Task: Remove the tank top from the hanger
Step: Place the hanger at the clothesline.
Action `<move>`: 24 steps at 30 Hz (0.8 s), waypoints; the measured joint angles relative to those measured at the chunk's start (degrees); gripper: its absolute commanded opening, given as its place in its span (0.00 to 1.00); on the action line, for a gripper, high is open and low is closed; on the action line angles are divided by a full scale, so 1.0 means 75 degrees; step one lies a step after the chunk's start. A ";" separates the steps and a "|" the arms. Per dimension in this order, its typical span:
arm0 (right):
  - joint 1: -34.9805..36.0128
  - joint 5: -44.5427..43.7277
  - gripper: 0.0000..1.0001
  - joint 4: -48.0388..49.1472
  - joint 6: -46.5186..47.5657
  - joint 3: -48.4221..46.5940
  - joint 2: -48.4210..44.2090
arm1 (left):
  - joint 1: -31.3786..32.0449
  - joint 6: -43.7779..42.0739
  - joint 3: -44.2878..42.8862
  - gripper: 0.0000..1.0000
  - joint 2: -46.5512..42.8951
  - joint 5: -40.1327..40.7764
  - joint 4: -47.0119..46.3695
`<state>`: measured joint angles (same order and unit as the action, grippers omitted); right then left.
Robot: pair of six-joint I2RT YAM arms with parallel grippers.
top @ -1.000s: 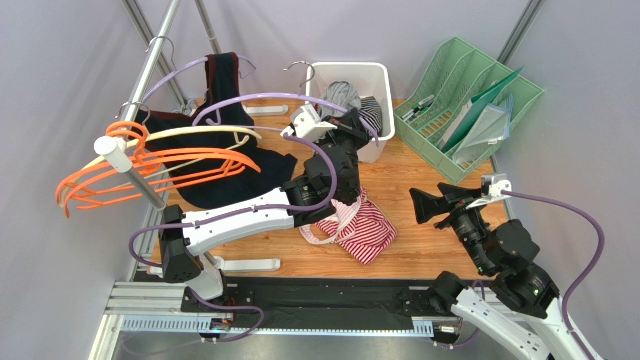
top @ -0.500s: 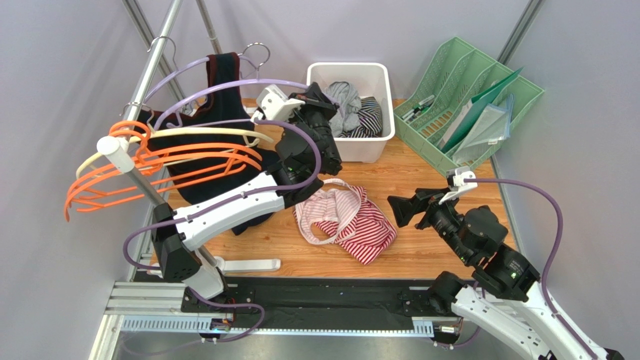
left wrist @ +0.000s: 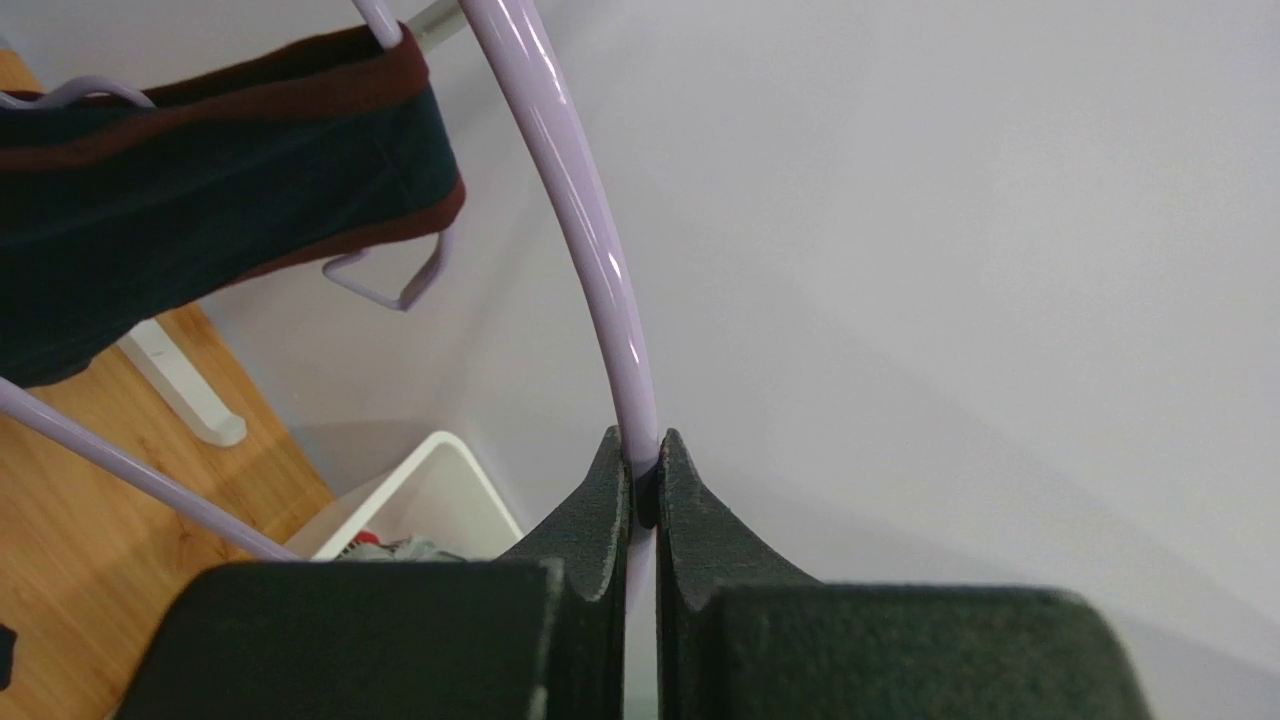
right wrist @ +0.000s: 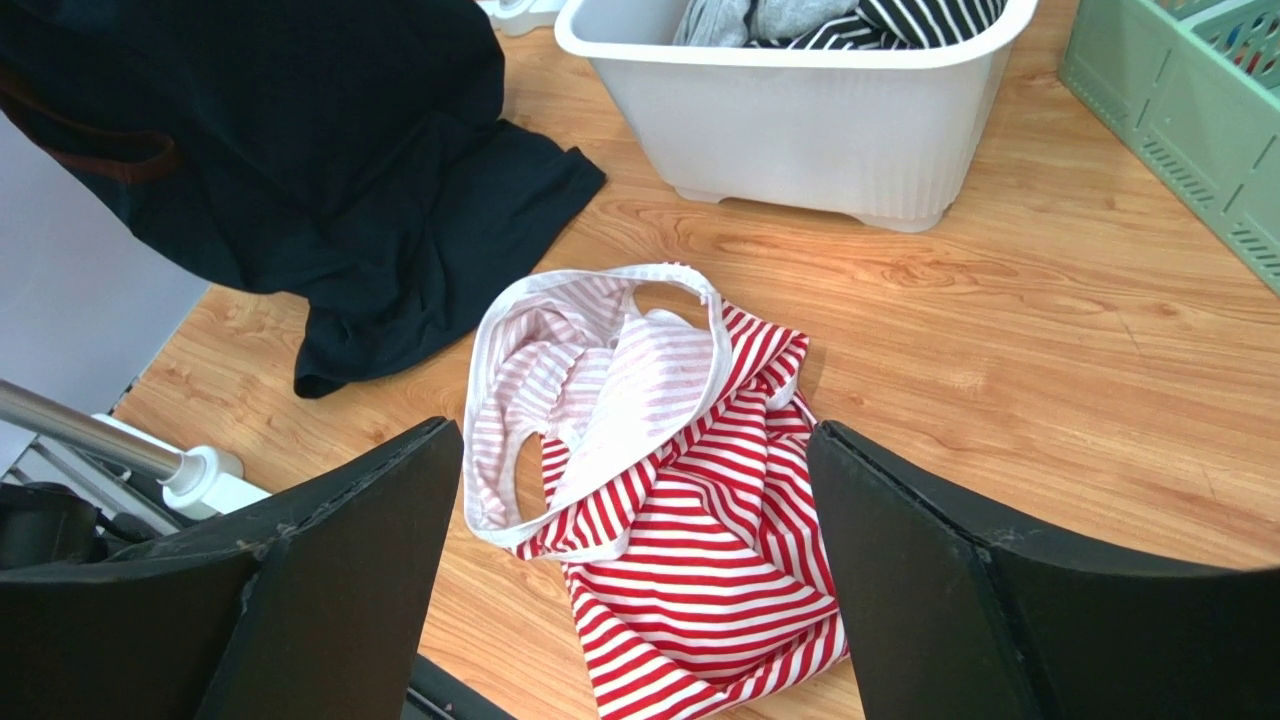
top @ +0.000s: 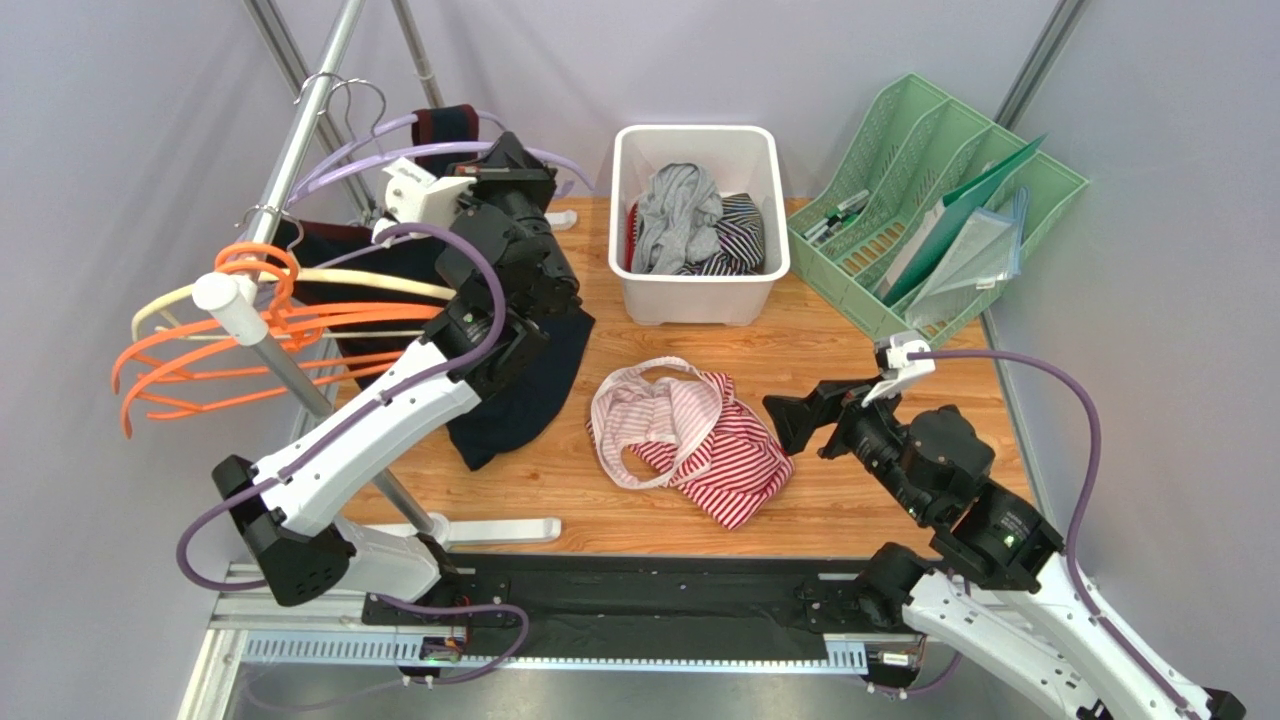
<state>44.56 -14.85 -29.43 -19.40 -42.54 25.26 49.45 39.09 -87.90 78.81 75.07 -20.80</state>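
Note:
The red-and-white striped tank top (top: 694, 444) lies crumpled on the wooden table, off any hanger. Up at the clothes rail, my left gripper (top: 511, 155) is shut on the thin rod of an empty lavender hanger (top: 361, 155). In the left wrist view the hanger (left wrist: 579, 225) runs straight into the closed left gripper (left wrist: 642, 477). My right gripper (top: 784, 423) is open, well above the table just right of the tank top. Seen from the right wrist, the tank top (right wrist: 676, 450) lies between and beyond the spread fingers (right wrist: 301, 585) of the right gripper (right wrist: 631, 578).
A dark navy garment (top: 519, 390) with maroon trim hangs on a second lavender hanger (left wrist: 226, 165), its hem on the table. Orange and cream hangers (top: 301, 323) fill the rail (top: 301, 135). A white bin (top: 621, 210) of clothes and a green organizer (top: 947, 195) stand behind.
My left arm swung the empty lavender hanger up and left to the rail. My right gripper slid left toward the tank top, which stayed put.

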 measured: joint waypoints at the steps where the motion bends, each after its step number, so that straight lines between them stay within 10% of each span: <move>1: 0.0000 0.0017 0.92 0.0023 -0.0020 0.0026 0.0041 | -0.0041 0.0050 0.0058 0.00 -0.0070 -0.0003 0.0029; 24: 0.0000 0.0300 0.92 0.0527 -0.0184 0.0108 0.0822 | -0.1262 0.2640 0.1384 0.00 -0.1419 -0.0114 0.2576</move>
<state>44.56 -12.60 -25.47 -20.78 -41.74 31.42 39.99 58.89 -77.52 68.16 74.22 -1.48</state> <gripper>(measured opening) 0.917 0.019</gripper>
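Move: The left gripper, holding the emptied purple hanger near one end, has its free spot on the clothesline rail about 24 cm to its left, 1 cm ahead and 4 cm higher. The purple hanger with the navy top is roughly 18 cm left and 8 cm ahead; the beige hanger 24 cm left and 10 cm back. The striped tank top lies some 10 cm left, 4 cm ahead of and 25 cm below the open right gripper. Bring the left gripper about 8 cm left towards the clothesline rail, keeping its pinch on the purple hanger, then let it sink some 5 cm, mostly late, so the hook comes to the rail between the navy top's hanger and the beige one; turn it slightly counter-clockwise. Meanwhile ease the right gripper, still open, a couple of centimetres left, down and forward towards the striped tank top. ##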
